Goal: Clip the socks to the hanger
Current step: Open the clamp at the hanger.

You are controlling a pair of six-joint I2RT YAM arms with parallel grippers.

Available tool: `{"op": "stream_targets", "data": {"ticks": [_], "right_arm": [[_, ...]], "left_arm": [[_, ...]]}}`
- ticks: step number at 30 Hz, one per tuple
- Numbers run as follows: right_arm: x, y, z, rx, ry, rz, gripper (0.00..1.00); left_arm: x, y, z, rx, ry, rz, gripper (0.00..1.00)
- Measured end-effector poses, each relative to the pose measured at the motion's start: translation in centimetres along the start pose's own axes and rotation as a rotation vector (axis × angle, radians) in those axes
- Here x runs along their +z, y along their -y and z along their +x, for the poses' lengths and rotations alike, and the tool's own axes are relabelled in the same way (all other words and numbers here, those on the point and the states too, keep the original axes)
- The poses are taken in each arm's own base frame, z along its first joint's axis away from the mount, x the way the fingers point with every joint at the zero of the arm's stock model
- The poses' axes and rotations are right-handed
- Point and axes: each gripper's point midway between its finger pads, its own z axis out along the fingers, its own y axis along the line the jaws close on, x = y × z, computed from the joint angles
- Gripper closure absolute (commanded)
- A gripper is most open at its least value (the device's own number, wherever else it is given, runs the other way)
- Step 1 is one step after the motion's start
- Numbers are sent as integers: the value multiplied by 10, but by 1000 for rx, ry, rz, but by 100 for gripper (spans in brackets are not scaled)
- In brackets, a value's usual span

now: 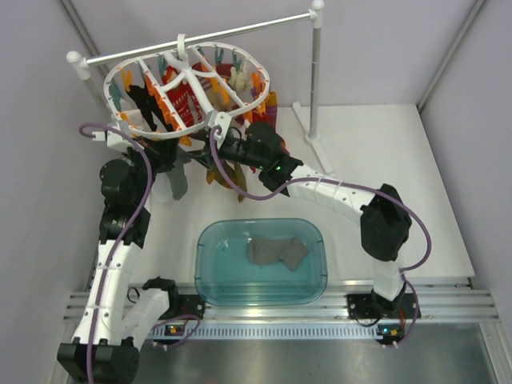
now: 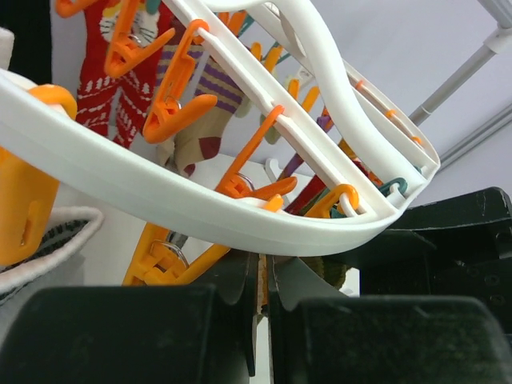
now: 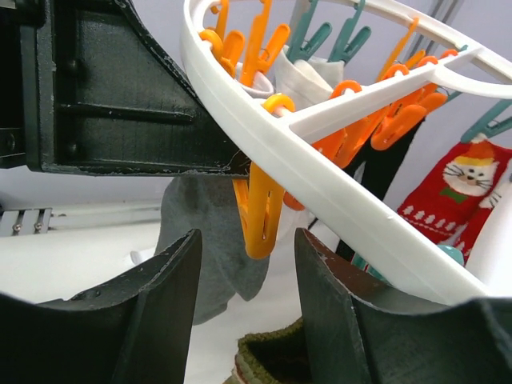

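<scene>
The white oval hanger (image 1: 262, 80) hangs from the rail at the back left, with orange and teal clips dangling from it. One grey sock (image 1: 178, 182) hangs under its near-left rim; its top is hidden behind my left gripper's body. Another grey sock (image 1: 278, 252) lies in the teal tub. My left gripper (image 2: 266, 268) is shut just under the hanger rim (image 2: 200, 204), with only a sliver of orange showing in the slit. My right gripper (image 3: 248, 236) stands open under the rim (image 3: 336, 192), an orange clip (image 3: 260, 216) hanging between its fingertips and the grey sock (image 3: 200, 240) behind it.
The teal tub (image 1: 208, 264) sits at the near middle. A white rail stand (image 1: 316, 72) rises at the back right. Red (image 1: 186, 104) and black (image 1: 148, 100) socks hang on the hanger. An olive sock cuff (image 3: 276, 360) lies just below my right fingers.
</scene>
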Motion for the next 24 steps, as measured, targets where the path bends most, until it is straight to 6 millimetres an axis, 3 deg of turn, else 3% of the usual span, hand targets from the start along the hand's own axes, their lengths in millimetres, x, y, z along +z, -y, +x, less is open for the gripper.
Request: {"op": "stream_targets", "data": {"ticks": [7, 10, 11, 13, 24], "right_arm": [[2, -2, -5, -1, 6, -4, 60], [3, -2, -9, -1, 13, -4, 76], [3, -2, -10, 2, 13, -2, 88], [3, -2, -10, 10, 13, 1, 100], [2, -2, -3, 39, -5, 23, 100]], "left_arm": [[-5, 5, 2, -4, -31, 8, 100], [-6, 5, 4, -7, -48, 8, 97], [-7, 5, 5, -8, -53, 9, 94], [-8, 5, 4, -8, -51, 6, 86], [-17, 12, 15, -18, -109, 40, 63]]}}
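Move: The orange clamp hangs from the front of the hanger ring, about 2 cm to the right hand's left, level fore and aft and some 1 cm above. The left fingertips already pinch this clamp, practically at their hand point. From the left hand, the grey sock hangs about 4 cm left, 1 cm ahead and 8 cm lower; the next orange clamp is some 4 cm left and 2 cm ahead, level in height. Right rises about 1 cm, pinches the orange clamp, then settles lower; left opens, backing about 2 cm and right. ##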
